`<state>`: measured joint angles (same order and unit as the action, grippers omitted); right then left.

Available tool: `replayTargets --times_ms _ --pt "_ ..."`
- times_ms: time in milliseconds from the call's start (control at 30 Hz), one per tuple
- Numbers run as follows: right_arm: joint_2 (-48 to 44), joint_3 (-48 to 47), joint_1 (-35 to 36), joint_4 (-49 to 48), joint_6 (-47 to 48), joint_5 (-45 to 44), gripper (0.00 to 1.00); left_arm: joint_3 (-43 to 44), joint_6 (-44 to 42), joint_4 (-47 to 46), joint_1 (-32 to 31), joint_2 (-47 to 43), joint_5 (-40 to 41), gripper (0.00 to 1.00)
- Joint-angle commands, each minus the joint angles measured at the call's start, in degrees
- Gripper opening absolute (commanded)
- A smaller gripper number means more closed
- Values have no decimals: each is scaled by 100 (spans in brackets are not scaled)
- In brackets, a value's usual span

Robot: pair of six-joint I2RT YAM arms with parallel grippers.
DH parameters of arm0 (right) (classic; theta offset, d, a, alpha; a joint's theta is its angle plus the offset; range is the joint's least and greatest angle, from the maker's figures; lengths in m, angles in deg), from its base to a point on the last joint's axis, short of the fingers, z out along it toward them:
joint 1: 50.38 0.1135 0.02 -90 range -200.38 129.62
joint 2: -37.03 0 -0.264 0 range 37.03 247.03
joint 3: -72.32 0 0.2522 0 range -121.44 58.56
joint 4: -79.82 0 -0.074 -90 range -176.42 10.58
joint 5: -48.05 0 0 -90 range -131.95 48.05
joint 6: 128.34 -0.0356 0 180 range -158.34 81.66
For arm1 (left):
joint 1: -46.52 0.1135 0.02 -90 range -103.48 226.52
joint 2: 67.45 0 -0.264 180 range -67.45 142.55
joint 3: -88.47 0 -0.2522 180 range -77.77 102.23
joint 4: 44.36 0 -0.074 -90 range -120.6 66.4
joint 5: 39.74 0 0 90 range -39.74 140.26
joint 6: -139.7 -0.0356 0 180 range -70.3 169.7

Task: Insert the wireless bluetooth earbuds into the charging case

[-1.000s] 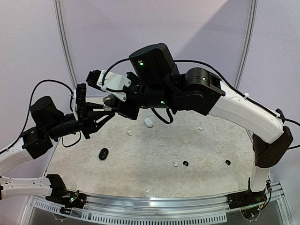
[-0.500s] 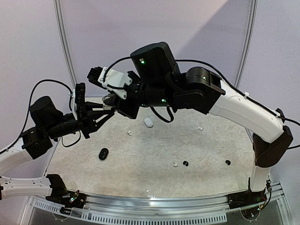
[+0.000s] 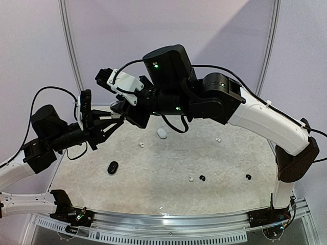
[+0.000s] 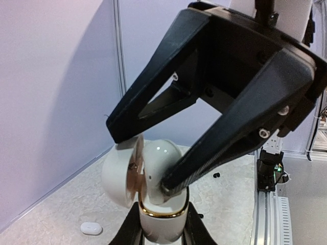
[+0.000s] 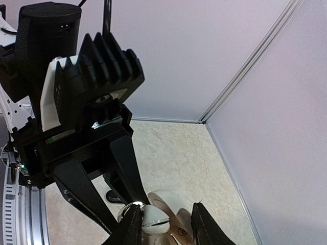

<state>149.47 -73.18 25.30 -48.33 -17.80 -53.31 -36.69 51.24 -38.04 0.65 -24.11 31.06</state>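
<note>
My left gripper [image 4: 162,230] is shut on the base of a white, gold-rimmed charging case [image 4: 162,217], held upright above the table's back left. Its lid [image 4: 117,176] is flipped open to the left. A white earbud [image 4: 159,163] sits in the case mouth. My right gripper [image 4: 145,162] comes down over it partly open: one finger [image 4: 225,138] presses on the bud and the other [image 4: 140,104] reaches the lid's edge. In the right wrist view the earbud [image 5: 153,218] lies against the left finger, with the lid [image 5: 176,204] between the jaws. Both grippers meet at the case [image 3: 118,108].
On the table lie a shut white case [image 3: 162,133], a black case [image 3: 113,167], white earbuds [image 3: 141,145] [image 3: 218,140] [image 3: 191,179] and black earbuds [image 3: 202,177] [image 3: 248,176]. Walls close off the back and left. A metal rail [image 3: 168,219] runs along the near edge.
The right wrist has risen slightly over the case. The left arm and the case have stayed in place.
</note>
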Motion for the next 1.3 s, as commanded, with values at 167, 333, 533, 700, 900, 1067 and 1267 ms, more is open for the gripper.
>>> replayTargets --times_ms 167,333,533,700,900,1067,1267 --pt "146 71 34 347 -80 390 38 137 -23 -615 -72 -132 85 0" --pt "206 61 29 316 -50 348 40 133 68 -625 -72 -136 87 0" --pt "219 42 33 237 -66 330 43 129 263 -602 -72 -142 129 0" --pt "200 -189 26 33 -140 702 51 69 479 -494 -63 -149 364 0" --pt "82 -185 33 -48 -207 726 59 28 488 -455 -45 -167 358 0" --pt "-174 -133 29 -451 -393 787 58 -25 513 -429 -28 -182 389 0" --pt "-619 215 33 -858 -638 926 52 -65 519 -433 -11 -198 410 0"
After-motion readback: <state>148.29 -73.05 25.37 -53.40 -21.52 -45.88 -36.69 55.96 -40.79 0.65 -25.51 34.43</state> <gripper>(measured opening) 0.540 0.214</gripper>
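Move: The white earbud sits right at the right hand's fingertips, about 1 cm back, 1 cm left and 1 cm below the point between them; the open charging case is some 3 cm below that point and 1 cm left. From the left hand, which holds the case, the earbud is roughly 3 cm up, 1 cm ahead and 1 cm right. The black case lies about 4 cm ahead of the left hand, 8 cm left and 36 cm below. Barely shifting at first, then up about 3 cm and back some 2 cm, the right hand draws away from the case, its fingers spreading and tipping up roughly 10 degrees, so that the finger against the earbud's side comes free. The left hand keeps its pinch on the case, lifting it about 2 cm with a slight upward tip. ##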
